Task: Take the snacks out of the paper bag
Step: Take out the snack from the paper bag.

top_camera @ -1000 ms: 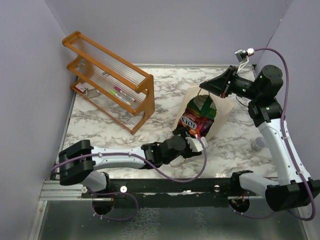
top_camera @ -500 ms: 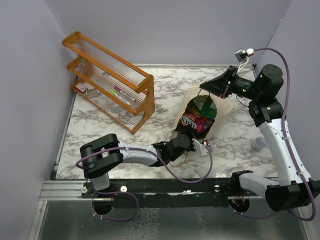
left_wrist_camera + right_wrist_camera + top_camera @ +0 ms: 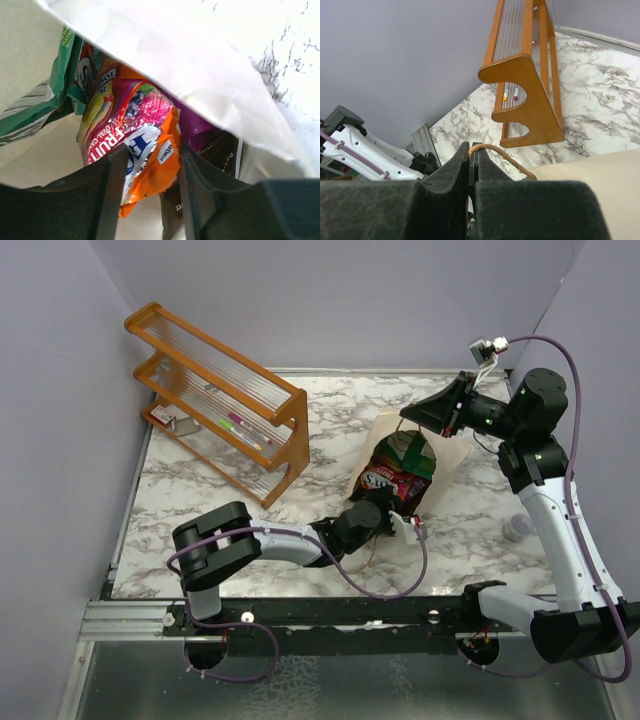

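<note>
The paper bag (image 3: pixel 445 465) lies tilted on the marble table with its mouth toward the near edge. My right gripper (image 3: pixel 428 412) holds its top up, shut on the brown string handle (image 3: pixel 502 156). Snacks show in the mouth: an orange-red candy bag (image 3: pixel 392 478) in front and a green packet (image 3: pixel 408 447) behind. My left gripper (image 3: pixel 385 512) reaches into the opening. In the left wrist view its fingers (image 3: pixel 112 185) stand apart on either side of the orange-red candy bag's (image 3: pixel 135 130) lower corner. Green (image 3: pixel 35 105), purple (image 3: pixel 192 125) and dark brown (image 3: pixel 220 155) packets lie around it under the bag's wall (image 3: pixel 200 60).
An orange wooden slatted rack (image 3: pixel 225 400) stands at the back left with pens (image 3: pixel 240 425) on its middle shelf. A small clear round cap (image 3: pixel 517 528) lies on the table right of the bag, beside the right arm.
The left arm has pushed its gripper forward into the bag's mouth, and its fingers have narrowed around the orange-red candy bag. The right gripper still holds the handle in the same place.
</note>
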Robot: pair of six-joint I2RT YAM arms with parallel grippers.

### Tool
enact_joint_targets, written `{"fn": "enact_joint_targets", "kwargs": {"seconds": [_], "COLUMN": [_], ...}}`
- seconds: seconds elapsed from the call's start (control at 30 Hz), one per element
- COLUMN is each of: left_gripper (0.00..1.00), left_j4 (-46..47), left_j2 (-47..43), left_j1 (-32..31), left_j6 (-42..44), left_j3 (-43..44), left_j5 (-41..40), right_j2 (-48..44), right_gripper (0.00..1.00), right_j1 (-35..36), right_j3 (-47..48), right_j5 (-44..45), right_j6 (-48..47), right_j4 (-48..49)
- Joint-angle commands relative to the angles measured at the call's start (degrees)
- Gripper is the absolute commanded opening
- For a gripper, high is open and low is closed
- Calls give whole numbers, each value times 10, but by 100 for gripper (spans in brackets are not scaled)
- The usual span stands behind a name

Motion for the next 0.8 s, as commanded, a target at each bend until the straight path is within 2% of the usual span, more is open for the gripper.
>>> {"fn": "enact_joint_targets", "kwargs": {"seconds": [0.0, 0.13, 0.3, 0.4, 0.6, 0.77], "left_gripper": [41, 28, 4, 0, 0, 0], "left_j4": [29, 14, -5, -13, -47, -158], "left_j2": [9, -6, -41, -84, -184, -275], "left_j1": [2, 4, 4, 4, 4, 4], "left_j6": [-1, -21, -45, -70, -162, -253], "left_j3": [21, 22, 14, 6, -19, -5], "left_j5": [34, 39, 29, 24, 12, 23], "right_j2": [-19, -21, -20, -20, -25, -27], "right_gripper": [1, 1, 1, 1, 1, 1], "right_j1": [2, 2, 2, 2, 2, 2], "right_j3": [24, 23, 18, 20, 17, 9], "right_j5": [-1, 6, 13, 22, 49, 68], "right_j6": [-14, -22, -26, -32, -47, -50], "right_j4": [2, -5, -8, -16, -31, -31]}}
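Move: The red-and-orange fruit snack pack lies just off the left fingertips, its middle about 4 cm ahead and 3 cm to the right at nearly the same height, its orange end between the open fingers. From that hand, the green snack pack sits some 9 cm ahead and 6 cm right, a little higher, and the brown pack roughly 7 cm right, 1 cm ahead and slightly lower. From the right hand the fruit pack is about 27 cm below, 3 cm ahead and 5 cm right. The left fingers close fully on the orange end of the fruit snack pack, pinching it while the hand almost stays in place, then draw it up some 11 cm towards the bag's mouth, drifting a few centimetres left and back as the fingertips tip up about 20 degrees. The right hand keeps its shut hold on the bag's handle, nearly still. ##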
